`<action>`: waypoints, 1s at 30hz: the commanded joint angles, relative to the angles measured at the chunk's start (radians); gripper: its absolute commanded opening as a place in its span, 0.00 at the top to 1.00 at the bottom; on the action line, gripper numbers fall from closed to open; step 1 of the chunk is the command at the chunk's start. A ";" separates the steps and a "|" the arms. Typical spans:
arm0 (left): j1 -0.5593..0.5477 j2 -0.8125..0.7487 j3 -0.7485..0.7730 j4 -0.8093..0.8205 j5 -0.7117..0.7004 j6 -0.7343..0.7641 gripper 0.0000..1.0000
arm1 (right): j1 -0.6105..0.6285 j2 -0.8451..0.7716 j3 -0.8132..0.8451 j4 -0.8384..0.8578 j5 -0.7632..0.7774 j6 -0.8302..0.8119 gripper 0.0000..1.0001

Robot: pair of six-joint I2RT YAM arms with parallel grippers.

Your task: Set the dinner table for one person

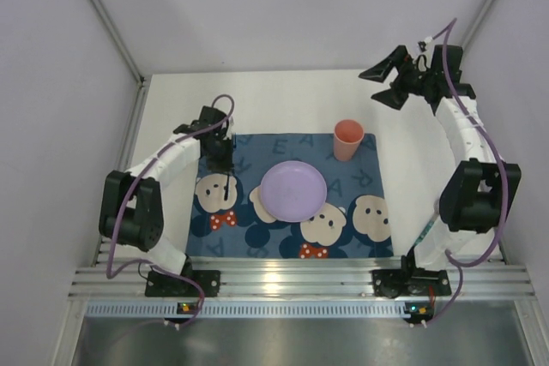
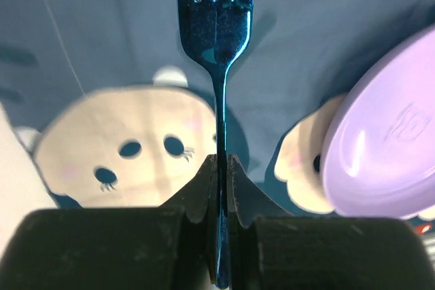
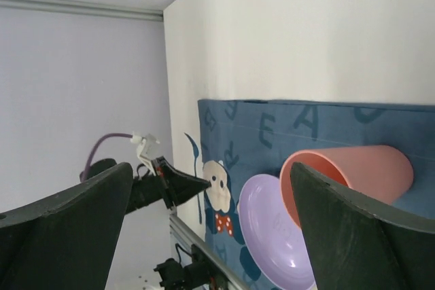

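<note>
My left gripper [image 1: 222, 157] is shut on the handle of a dark blue fork [image 2: 219, 45]. The fork's tines point away over the blue bear-face mat [image 1: 257, 242], just left of the purple plate [image 1: 293, 190]. In the left wrist view the jaws [image 2: 221, 162] pinch the thin handle, with the plate [image 2: 380, 140] at the right. A pink cup [image 1: 347, 139] stands upright on the mat's back right corner. My right gripper [image 1: 390, 80] hangs open and empty above the white dinner table [image 1: 283, 100], behind and to the right of the cup [image 3: 353, 168].
White walls close in the table at the back and on both sides. An aluminium rail [image 1: 292, 282] runs along the near edge with both arm bases on it. The right wrist view looks past its own fingers [image 3: 68, 225] at the plate [image 3: 272, 229] and the left gripper [image 3: 170, 185].
</note>
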 commanded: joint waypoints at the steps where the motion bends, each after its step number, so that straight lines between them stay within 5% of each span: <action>1: 0.004 -0.056 -0.112 -0.003 0.062 -0.035 1.00 | -0.028 -0.083 -0.026 -0.021 -0.026 -0.037 0.00; 5: 0.015 -0.081 -0.208 0.050 0.104 -0.070 1.00 | -0.028 -0.105 -0.069 -0.026 -0.019 -0.039 0.00; 14: 0.030 -0.063 -0.252 0.042 0.116 -0.074 0.51 | -0.066 -0.148 -0.114 -0.066 0.001 -0.065 0.00; 19: 0.029 -0.064 -0.222 0.008 0.104 -0.064 0.44 | -0.114 -0.172 -0.071 -0.317 0.203 -0.198 0.00; 22: 0.030 -0.058 -0.150 -0.018 0.076 -0.050 0.42 | -0.143 -0.154 -0.049 -0.538 0.587 -0.256 0.00; 30: 0.027 0.017 0.038 -0.010 0.179 -0.085 0.42 | -0.364 -0.237 -0.434 -0.555 0.783 -0.201 0.00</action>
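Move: The left gripper still holds the fork; its spot on the mat lies about 8 cm back, 1 cm left and 6 cm below that hand. The plate's middle is about 5 cm back and 18 cm right of the hand. From the empty, open right gripper, the spoon is some 30 cm back, 20 cm right and 26 cm below; the cup is about 6 cm back, 6 cm left and 20 cm down. Bring the left gripper back about 8 cm and down onto the mat beside the plate, open the fingers roughly halfway to let go of the fork, then lift up and forward clear of it. Meanwhile ease the open right gripper slightly back, then swing it quickly right, down and back, about 30 cm in all, towards the spoon, turning clockwise and tipping the fingers downward. ##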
